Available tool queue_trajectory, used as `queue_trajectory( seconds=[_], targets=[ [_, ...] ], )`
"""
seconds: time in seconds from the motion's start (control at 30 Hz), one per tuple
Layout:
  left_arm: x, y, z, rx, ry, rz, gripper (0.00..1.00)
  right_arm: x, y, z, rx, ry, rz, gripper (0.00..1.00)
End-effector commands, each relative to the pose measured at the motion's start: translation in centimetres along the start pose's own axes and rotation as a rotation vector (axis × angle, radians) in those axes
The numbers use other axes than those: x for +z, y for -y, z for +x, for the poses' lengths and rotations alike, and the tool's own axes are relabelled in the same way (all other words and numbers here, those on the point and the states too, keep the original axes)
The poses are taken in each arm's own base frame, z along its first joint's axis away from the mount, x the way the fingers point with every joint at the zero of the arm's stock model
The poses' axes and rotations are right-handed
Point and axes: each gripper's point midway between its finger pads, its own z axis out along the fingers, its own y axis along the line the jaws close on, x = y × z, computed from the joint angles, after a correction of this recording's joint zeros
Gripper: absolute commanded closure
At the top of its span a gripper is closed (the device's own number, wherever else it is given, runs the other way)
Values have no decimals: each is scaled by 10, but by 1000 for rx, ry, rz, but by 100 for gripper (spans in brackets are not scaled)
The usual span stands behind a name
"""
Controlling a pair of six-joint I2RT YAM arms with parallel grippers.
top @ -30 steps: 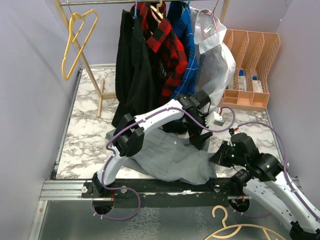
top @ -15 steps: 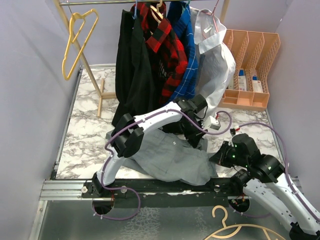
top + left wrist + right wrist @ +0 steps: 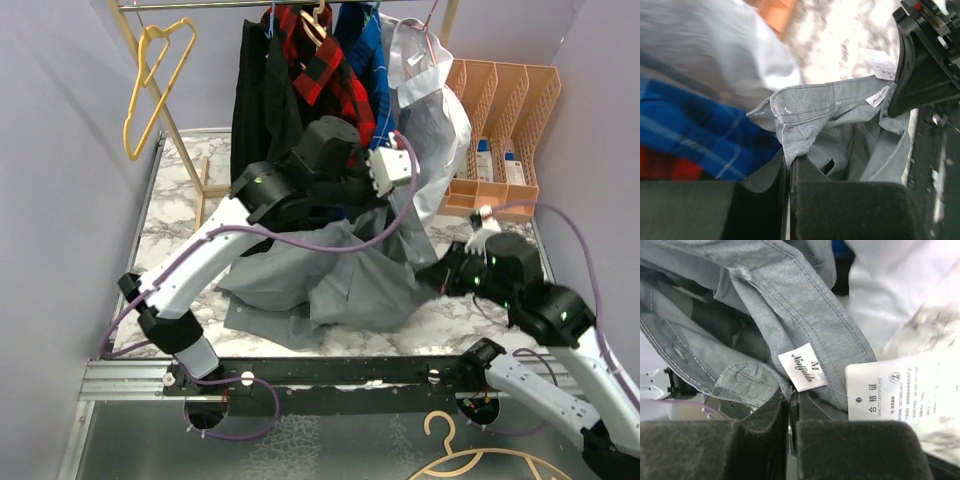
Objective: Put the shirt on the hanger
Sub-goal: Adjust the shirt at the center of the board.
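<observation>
The light-grey shirt [image 3: 350, 280] hangs lifted off the marble table, stretched between both arms, its lower part still trailing on the tabletop. My left gripper [image 3: 789, 162] is shut on the shirt's collar tip [image 3: 800, 115], high up near the hanging clothes [image 3: 385, 215]. My right gripper [image 3: 790, 396] is shut on the collar by the neck label [image 3: 802, 366], at the shirt's right side [image 3: 440, 272]; a white paper tag [image 3: 900, 390] dangles beside it. The yellow hanger [image 3: 155, 85] hangs on the rack's left post, far from both grippers.
Black, red-plaid, blue-plaid and white garments [image 3: 330, 90] hang on the rail just behind the left gripper. An orange organiser rack [image 3: 500, 140] stands at the back right. A pale tan hanger [image 3: 470, 455] lies below the front rail [image 3: 300, 370].
My left gripper closed on the collar and rose up and back, lifting the shirt off the table. The right gripper rose too, holding its side.
</observation>
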Motion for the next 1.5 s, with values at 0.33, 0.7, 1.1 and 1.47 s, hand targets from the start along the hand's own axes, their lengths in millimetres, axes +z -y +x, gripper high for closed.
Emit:
queue_trajectory(
  seconds=[0.33,0.7,1.1,1.47],
  targets=[
    [-212,-131,-112,119,332,-999,100,-54,-125,-232,-623,505,6,99],
    [-352,-147,-175,-41,686,-1401,100,-72,-237,-333,-792,783,-190,99],
    [-235,-139,29,0,104,-1158,100,42,-172,-200,-851,357,-321,99],
    [-158,-80,250,-53,-215,-908,100,72,-99,-31,-771,-59,-443,99]
  ],
)
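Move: I already hold the gray shirt by its upper edge in both hands. The board's clear middle lies about 3 cm back, 10 cm left and 34 cm below my left hand; the blue plaid shirt hangs some 17 cm ahead and 3 cm left of that hand, the black garment 17 cm ahead and 17 cm left. From my right hand, the board's middle is about 5 cm ahead, 20 cm left and 19 cm down, and the white shirt hangs roughly 26 cm ahead and 2 cm left. I keep both grips and fling the gray shirt up, each hand rising about 35 cm, my right reaching forward and tipping its fingers up, my left swinging left and turning counter-clockwise. Then I bring both steeply down in front of the hanging clothes, my left finishing well left of and below its start, my right drawing back and partly untipping, so that the edge is drawn out between them. ##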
